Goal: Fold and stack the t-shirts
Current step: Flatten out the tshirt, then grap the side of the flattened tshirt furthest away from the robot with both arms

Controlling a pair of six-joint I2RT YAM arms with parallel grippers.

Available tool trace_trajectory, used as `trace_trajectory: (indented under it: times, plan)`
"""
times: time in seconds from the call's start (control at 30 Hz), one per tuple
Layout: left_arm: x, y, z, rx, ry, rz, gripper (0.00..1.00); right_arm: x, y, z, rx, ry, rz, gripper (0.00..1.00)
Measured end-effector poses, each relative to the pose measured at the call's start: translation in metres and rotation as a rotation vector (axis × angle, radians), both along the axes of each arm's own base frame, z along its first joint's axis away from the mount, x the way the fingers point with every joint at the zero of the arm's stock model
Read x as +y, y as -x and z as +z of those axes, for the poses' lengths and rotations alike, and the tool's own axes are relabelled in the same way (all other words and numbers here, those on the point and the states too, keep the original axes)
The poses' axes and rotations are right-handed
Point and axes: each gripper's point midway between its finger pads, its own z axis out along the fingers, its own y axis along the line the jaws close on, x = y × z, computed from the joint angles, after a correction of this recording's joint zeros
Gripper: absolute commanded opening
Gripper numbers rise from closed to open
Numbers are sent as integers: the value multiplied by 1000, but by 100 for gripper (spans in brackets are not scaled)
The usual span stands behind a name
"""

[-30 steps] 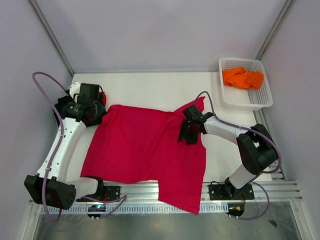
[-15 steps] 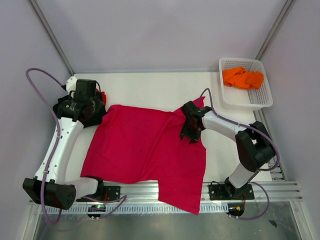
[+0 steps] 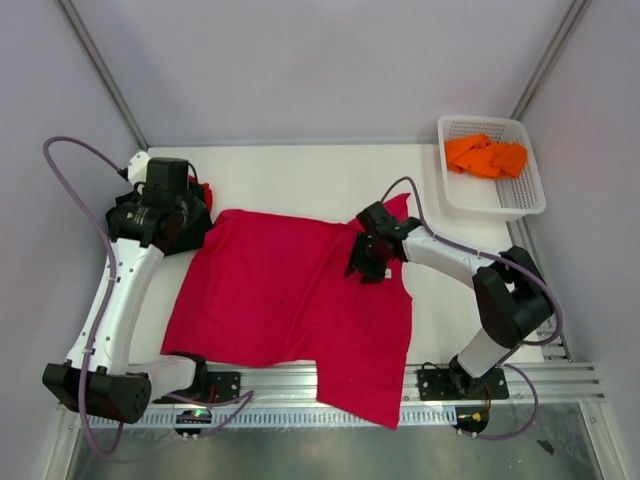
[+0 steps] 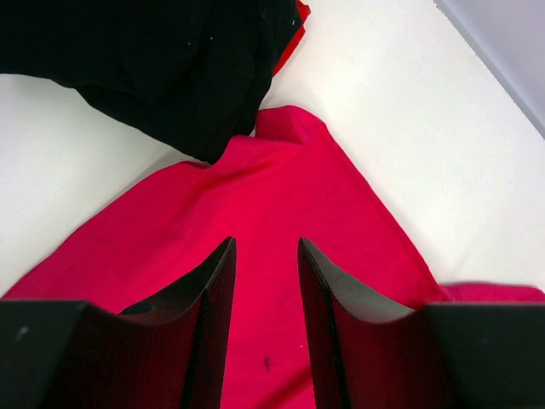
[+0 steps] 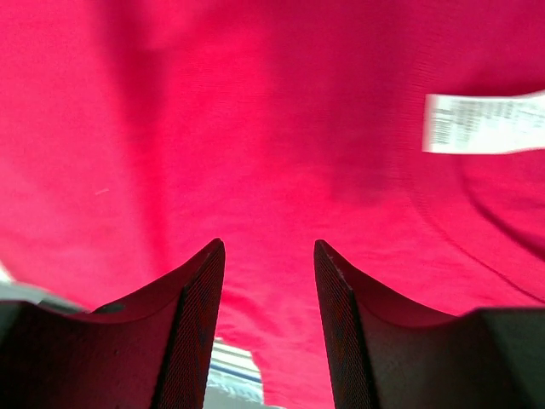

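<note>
A large crimson t-shirt (image 3: 290,300) lies spread across the table, one sleeve hanging over the near rail. Its white label (image 5: 485,122) shows in the right wrist view. My left gripper (image 3: 170,222) hovers over a corner of the shirt's lower hem (image 4: 298,179), open (image 4: 266,243), with only cloth below it. A black t-shirt (image 4: 162,68) and a sliver of a red one (image 4: 295,30) lie just beyond that corner. My right gripper (image 3: 363,263) is open (image 5: 269,244) above the shirt's right shoulder area. An orange t-shirt (image 3: 486,155) is bunched in the basket.
The white mesh basket (image 3: 525,198) stands at the back right corner. A metal rail (image 3: 450,375) runs along the near table edge. Bare white table (image 3: 300,180) lies behind the crimson shirt. Grey walls close in on both sides.
The left gripper has risen a little over the hem corner. The right gripper has shifted slightly left over the shirt. The shirt lies as before.
</note>
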Motion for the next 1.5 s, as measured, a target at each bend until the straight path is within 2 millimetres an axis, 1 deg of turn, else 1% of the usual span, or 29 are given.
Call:
trace_trajectory:
  times: [0.1,0.17,0.23,0.33,0.47,0.57,0.7,1.0,1.1,1.17,1.3,1.4,1.5]
  plan:
    - [0,0,0,1,0,0,38,12,-8,16,-68,-60,29,51]
    - [0,1,0,2,0,0,38,14,-10,18,-84,-69,39,51]
    - [0,1,0,2,0,0,38,14,-10,12,-71,-59,43,51]
    - [0,2,1,0,1,0,38,12,-6,-5,-28,-34,45,51]
    - [1,4,10,-22,5,0,38,5,7,-27,43,4,44,50]
    - [1,5,18,-40,8,0,38,3,8,-28,51,14,37,50]
    - [1,6,26,-58,12,0,38,-6,11,-29,71,64,12,50]
    - [1,8,30,-60,14,2,39,-17,17,-32,112,109,-79,51]
    - [1,8,33,-66,15,1,39,-26,21,-32,119,121,-116,51]
    - [1,8,35,-71,17,1,39,-37,25,-32,130,131,-149,51]
    - [1,8,39,-80,19,0,39,-64,33,-33,155,152,-225,51]
    - [1,9,39,-79,20,-1,39,-89,39,-34,172,185,-287,51]
    - [1,9,39,-79,20,-2,39,-107,45,-35,183,211,-325,51]
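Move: Just under the open right fingers, some 4 cm down, lies the patch of red shirt they go for. Level with it, the shirt's slanting crease lies about 7 cm to the left, the white neck label about 6 cm to the right and the shirt's right edge some 10 cm to the right. From the raised left hand that patch is roughly 36 cm to the right, 6 cm back and 27 cm below. Lifting a touch first, the right hand then sinks about 4.5 cm until its half-open fingertips press on the shirt beside the neck label. It stays low and drags the cloth right some 11 cm and a little back, speeding up late, while the wrist turns about 20 degrees clockwise. The empty left hand rises about 4 cm above the shirt's far left corner. ##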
